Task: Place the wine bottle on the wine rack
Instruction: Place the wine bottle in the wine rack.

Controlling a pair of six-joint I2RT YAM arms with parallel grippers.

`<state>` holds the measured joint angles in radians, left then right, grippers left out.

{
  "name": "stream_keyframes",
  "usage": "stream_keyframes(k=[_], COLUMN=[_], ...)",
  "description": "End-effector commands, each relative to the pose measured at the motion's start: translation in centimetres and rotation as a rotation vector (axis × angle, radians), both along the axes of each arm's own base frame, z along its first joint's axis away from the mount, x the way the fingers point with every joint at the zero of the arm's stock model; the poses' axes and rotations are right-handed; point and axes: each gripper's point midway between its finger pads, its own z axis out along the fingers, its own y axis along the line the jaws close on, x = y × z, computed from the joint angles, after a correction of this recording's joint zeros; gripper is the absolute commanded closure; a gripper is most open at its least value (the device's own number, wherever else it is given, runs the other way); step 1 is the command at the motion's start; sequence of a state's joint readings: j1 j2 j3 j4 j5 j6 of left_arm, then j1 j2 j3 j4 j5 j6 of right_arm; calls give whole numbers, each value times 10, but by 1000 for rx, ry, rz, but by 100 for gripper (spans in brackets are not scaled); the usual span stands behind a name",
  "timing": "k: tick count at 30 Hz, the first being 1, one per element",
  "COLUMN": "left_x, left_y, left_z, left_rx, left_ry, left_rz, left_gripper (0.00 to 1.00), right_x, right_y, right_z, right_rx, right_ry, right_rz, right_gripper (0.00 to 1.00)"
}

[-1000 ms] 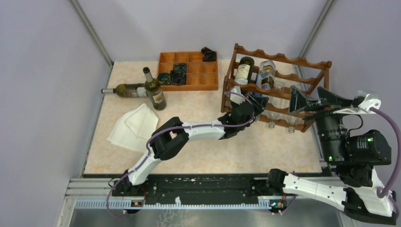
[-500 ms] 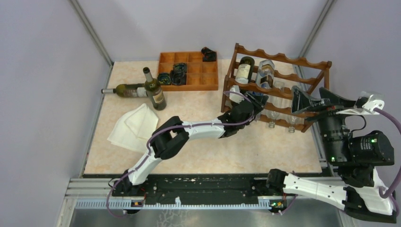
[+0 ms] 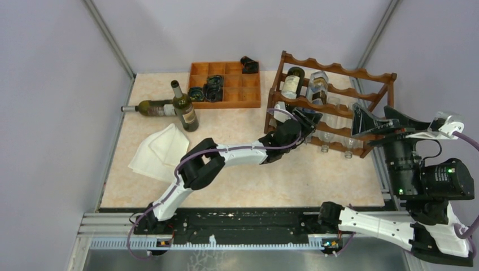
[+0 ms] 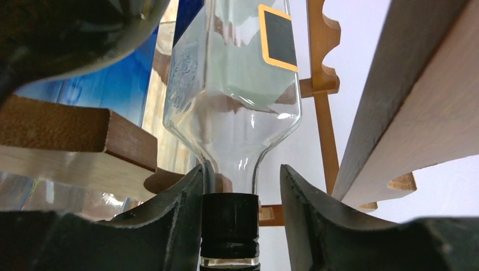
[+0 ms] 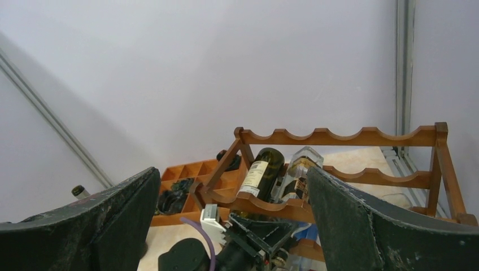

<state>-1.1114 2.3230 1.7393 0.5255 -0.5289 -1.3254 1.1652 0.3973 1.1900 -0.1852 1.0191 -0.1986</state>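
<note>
The reddish-brown wine rack (image 3: 333,101) stands at the back right of the table. A clear wine bottle (image 4: 237,84) with a dark, orange-edged label lies on the top tier, its black cap (image 4: 230,223) pointing at me. My left gripper (image 4: 242,169) reaches into the rack's left end (image 3: 308,119) and is open around that cap. One finger (image 4: 186,203) rests against the cap and the other stands off with a gap. My right gripper (image 3: 377,121) hovers wide open and holding nothing just right of the rack (image 5: 339,137).
A dark green bottle (image 3: 292,83) and the clear one (image 3: 318,87) lie on the top tier. One bottle (image 3: 184,107) stands and another (image 3: 155,107) lies at the back left beside an orange compartment tray (image 3: 226,84). A white cloth (image 3: 159,149) lies on the left.
My left jaws have parted from the bottle's cap. The right arm has drifted slightly to the right, still open.
</note>
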Motion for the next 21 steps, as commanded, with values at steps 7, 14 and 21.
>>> stream_keyframes(k=[7,14,21], left_x=[-7,-16,-20], left_y=[16,19,24], left_z=[26,15,-2], left_rx=[-64,-16,57], left_ry=[36,97,175], left_rz=[-44,-76,-68], left_gripper=[26,8,10], right_x=[-1,-2,-1], right_y=[-2,-2,0], right_z=[-2,-3,-4], right_rx=[40,50,49], right_ry=[-5,-5,-4], right_rz=[13,18,20], right_gripper=[2,2,2])
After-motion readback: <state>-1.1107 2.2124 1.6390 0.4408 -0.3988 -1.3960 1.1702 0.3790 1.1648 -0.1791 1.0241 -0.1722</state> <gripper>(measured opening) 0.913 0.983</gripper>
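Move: The clear wine bottle already lies in the rack's second slot, its neck between the left hand's fingers and its middle about 10 cm ahead, 1 cm right and 2 cm higher. The green bottle beside it in the rack is some 11 cm ahead, 7 cm left and 1 cm higher. The blue bottle is on the tier below, about 5 cm ahead, straight in line, 12 cm down. From the right hand the clear bottle is roughly 28 cm ahead, 4 cm left and 27 cm below. Backwards by about 3 cm, slowly, the left hand eases away from the clear bottle's body while its already loosening fingers spread from half to nearly fully open around the capped neck. It turns some 5–10 degrees clockwise and tips slightly down; the upper finger ends well clear, the neck still close by the lower one. ##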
